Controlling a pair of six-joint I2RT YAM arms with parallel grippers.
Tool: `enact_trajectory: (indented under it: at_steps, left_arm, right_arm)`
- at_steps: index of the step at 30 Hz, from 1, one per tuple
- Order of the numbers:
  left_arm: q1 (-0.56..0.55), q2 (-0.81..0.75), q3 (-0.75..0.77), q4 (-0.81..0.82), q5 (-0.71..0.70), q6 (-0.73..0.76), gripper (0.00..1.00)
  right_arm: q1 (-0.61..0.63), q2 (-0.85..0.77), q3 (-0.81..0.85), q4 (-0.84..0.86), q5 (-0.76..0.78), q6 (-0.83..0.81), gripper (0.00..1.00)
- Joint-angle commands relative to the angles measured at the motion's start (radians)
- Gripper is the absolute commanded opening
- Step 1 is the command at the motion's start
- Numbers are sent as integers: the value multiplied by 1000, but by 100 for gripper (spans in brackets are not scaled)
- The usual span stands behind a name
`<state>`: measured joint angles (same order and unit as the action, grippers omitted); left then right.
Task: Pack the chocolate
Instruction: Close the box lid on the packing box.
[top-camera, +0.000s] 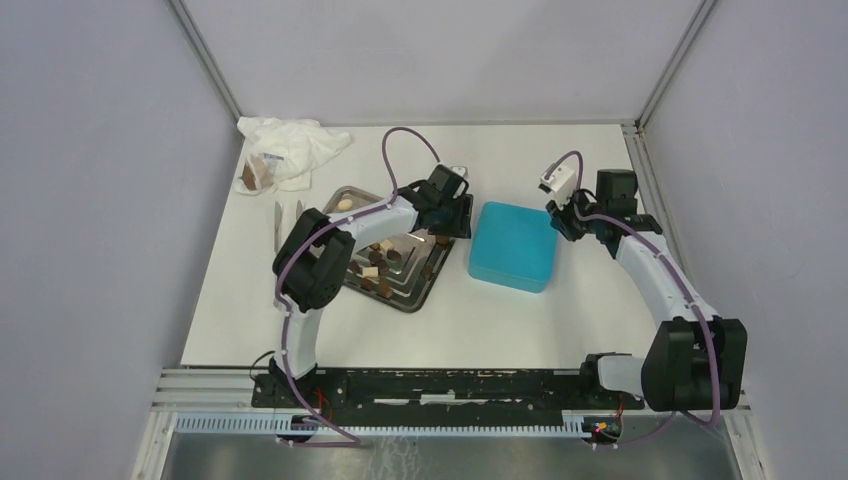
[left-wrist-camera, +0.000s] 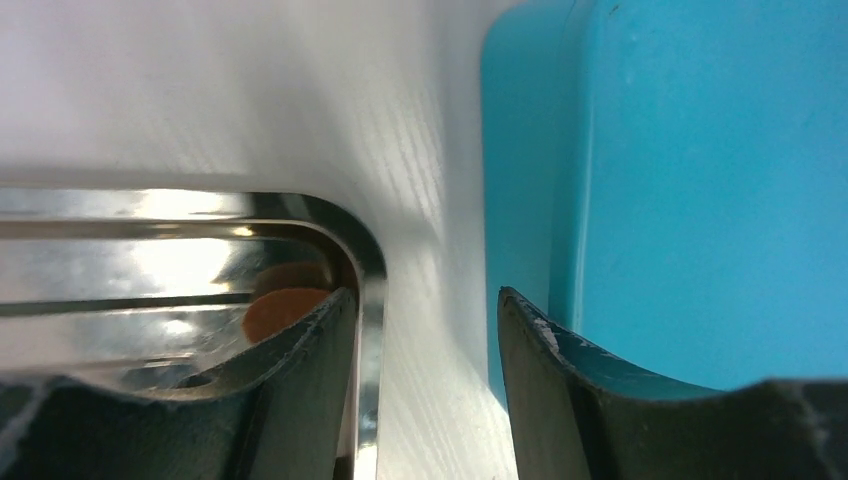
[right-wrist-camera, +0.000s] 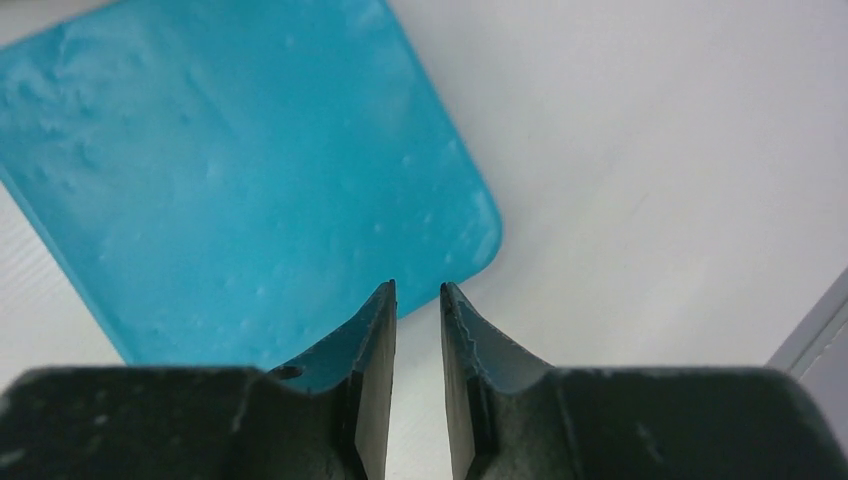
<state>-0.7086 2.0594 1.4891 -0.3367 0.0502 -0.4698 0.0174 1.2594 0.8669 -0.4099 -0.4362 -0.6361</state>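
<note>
Several small chocolate (top-camera: 372, 270) pieces, dark brown, light brown and cream, lie in the steel tray (top-camera: 412, 300) left of centre. A closed teal box (top-camera: 513, 246) sits to its right. My left gripper (top-camera: 450, 225) hangs low at the tray's far right corner, open. In the left wrist view the left gripper (left-wrist-camera: 425, 292) straddles the tray rim (left-wrist-camera: 368, 290): one finger stands inside by a light brown chocolate disc (left-wrist-camera: 278, 306), the other beside the teal box (left-wrist-camera: 700, 180). My right gripper (top-camera: 562, 218) hovers at the box's far right corner (right-wrist-camera: 250, 180). The right gripper (right-wrist-camera: 417, 286) keeps a narrow empty gap.
A crumpled white plastic bag (top-camera: 295, 148) holding a brown lump (top-camera: 254, 176) lies at the back left. Two white flat sticks (top-camera: 285, 222) rest left of the tray. Grey walls enclose the table on three sides, and the arm bases stand along the near rail (top-camera: 450, 385).
</note>
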Motion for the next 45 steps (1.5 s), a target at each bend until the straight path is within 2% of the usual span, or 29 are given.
enact_trajectory:
  at_steps: [1,3,6,12,18,23,26,30,34,38,40,42,45]
  left_arm:
    - [17,-126,-20,-23,-89,78,61]
    - [16,-157,-37,-30,-117,92,61]
    - [15,-226,-76,-23,-136,105,61]
    - [15,-357,-178,15,-85,102,61]
    - [13,-544,-356,79,-43,75,61]
    - [14,-670,-455,126,33,58,62]
    - [15,-648,-456,151,72,46,62]
    - [13,-566,-433,206,109,23,61]
    - [15,-480,-398,250,130,-2,60]
    - [13,-419,-367,296,182,-29,60]
    - [13,-393,-351,314,207,-38,61]
    - [12,-377,-337,326,228,-46,61]
    - [12,-368,-327,334,245,-53,63]
  right_arm:
    - [-3,80,144,22,-14,57,27]
    - [-1,133,169,1,8,64,20]
    - [1,197,144,5,118,59,11]
    - [1,374,134,-58,266,5,6]
    - [-2,310,139,-31,235,25,7]
    - [-2,154,179,-28,7,8,10]
    - [-2,52,214,-9,-68,26,11]
    - [-2,49,259,-45,-75,30,10]
    - [2,140,188,-21,4,32,7]
    - [38,370,173,-75,201,6,4]
    - [39,457,196,-116,248,3,3]
    - [39,469,200,-122,254,3,2]
    - [36,401,200,-113,182,4,4]
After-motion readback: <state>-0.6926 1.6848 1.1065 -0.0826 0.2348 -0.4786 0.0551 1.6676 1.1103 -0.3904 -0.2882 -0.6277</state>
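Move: The box lid lies under the right hand's fingers, its middle about 3 cm ahead, 8 cm to the left and some 6 cm below; its far right corner is roughly 6 cm straight ahead. From the left hand, low between tray and box, the lid's middle is about 10 cm right, 1 cm back and 2 cm higher; the metal tray's middle is about 14 cm left, 3 cm back and 3 cm lower. Right fingers shut, dip forward, rise 13 cm, then press the lid's far-right corner; left hand rises backward. ##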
